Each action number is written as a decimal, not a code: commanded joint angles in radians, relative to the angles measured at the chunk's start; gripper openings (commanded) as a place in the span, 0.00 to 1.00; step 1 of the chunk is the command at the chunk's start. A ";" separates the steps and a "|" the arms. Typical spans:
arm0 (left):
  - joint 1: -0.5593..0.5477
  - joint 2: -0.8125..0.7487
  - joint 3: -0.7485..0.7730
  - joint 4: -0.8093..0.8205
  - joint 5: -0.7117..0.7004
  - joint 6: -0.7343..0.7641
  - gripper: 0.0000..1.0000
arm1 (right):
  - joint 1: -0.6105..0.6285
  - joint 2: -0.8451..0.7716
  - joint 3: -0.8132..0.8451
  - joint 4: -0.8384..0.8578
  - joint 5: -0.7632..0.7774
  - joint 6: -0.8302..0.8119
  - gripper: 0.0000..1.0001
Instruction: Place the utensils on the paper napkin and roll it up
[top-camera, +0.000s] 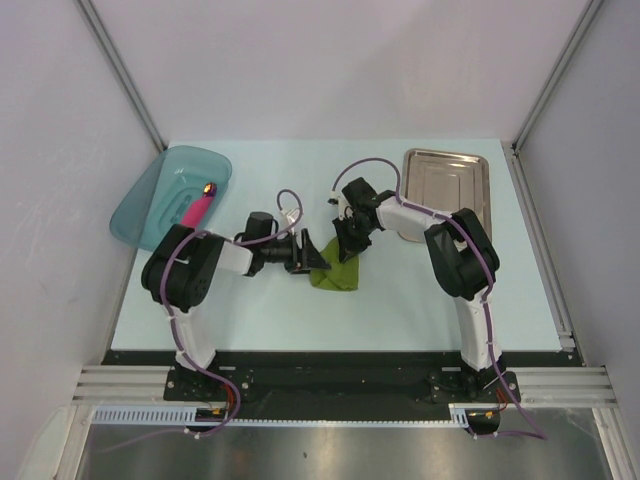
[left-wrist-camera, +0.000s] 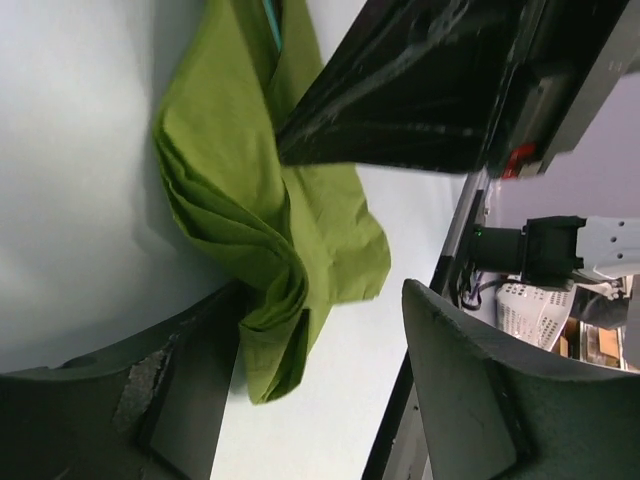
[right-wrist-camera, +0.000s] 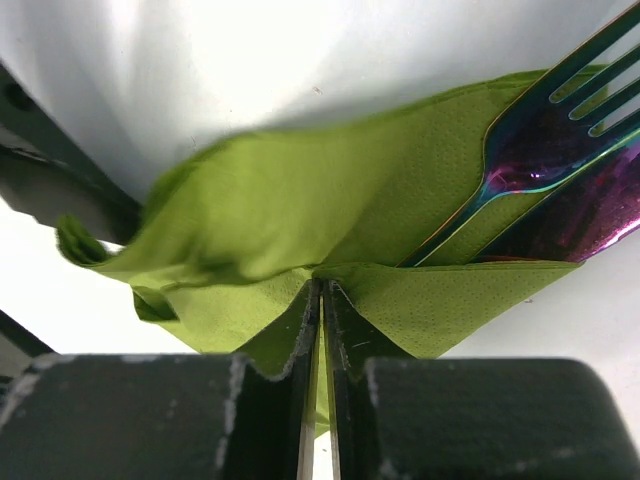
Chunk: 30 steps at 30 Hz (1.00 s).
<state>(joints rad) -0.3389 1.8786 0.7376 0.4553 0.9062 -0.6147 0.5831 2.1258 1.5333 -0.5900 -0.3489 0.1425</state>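
Note:
The olive-green paper napkin (top-camera: 336, 273) lies crumpled and partly folded on the table between the two arms. In the right wrist view the napkin (right-wrist-camera: 290, 200) wraps two iridescent utensils: a fork (right-wrist-camera: 540, 140) and a second piece (right-wrist-camera: 585, 220) beside it, both sticking out at the upper right. My right gripper (right-wrist-camera: 321, 295) is shut on a fold of the napkin. My left gripper (left-wrist-camera: 325, 305) stands open, and the napkin's folded end (left-wrist-camera: 275, 340) lies against its left finger without being pinched. The right gripper's dark body (left-wrist-camera: 420, 90) hangs just above the napkin there.
A silver metal tray (top-camera: 447, 180) sits at the back right. A teal translucent tub (top-camera: 165, 195) at the back left holds a thick pink bar (top-camera: 196, 208). Grey walls and metal rails close in the table on both sides.

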 joint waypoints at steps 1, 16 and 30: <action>-0.018 0.080 0.069 0.069 -0.061 -0.048 0.72 | 0.014 0.095 -0.039 0.016 0.071 -0.015 0.09; 0.049 0.005 0.033 -0.184 -0.053 0.084 0.62 | 0.011 0.102 -0.029 0.015 0.080 -0.017 0.09; 0.048 -0.084 -0.014 -0.109 -0.035 -0.020 0.22 | 0.012 0.103 -0.033 0.018 0.074 -0.009 0.08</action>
<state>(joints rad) -0.2871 1.8568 0.7185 0.3199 0.8894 -0.6132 0.5812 2.1284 1.5368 -0.5930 -0.3504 0.1497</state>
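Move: The napkin's left end, curled up at the mouth of the left hand's open fingers, lies about 1 cm ahead, 1 cm right and 2 cm below that hand. The right fingertips are some 6 cm to the left hand's right and 2 cm ahead; the utensils' middle is about 6 cm right and 4 cm ahead. For the right hand, the folded napkin flap is directly under its tips, 1 cm down, with the utensils' middle 2 cm ahead. Forward about 3 cm and slightly right goes the left hand, open along the napkin's left edge, then it swings back and left, about 4 cm each way, sinking 1.5 cm and tipping a few degrees as its fingers close from wide to about a third open around the napkin's left end. The right hand stays still, its shut fingertips keeping the folded flap down beside the utensils. ##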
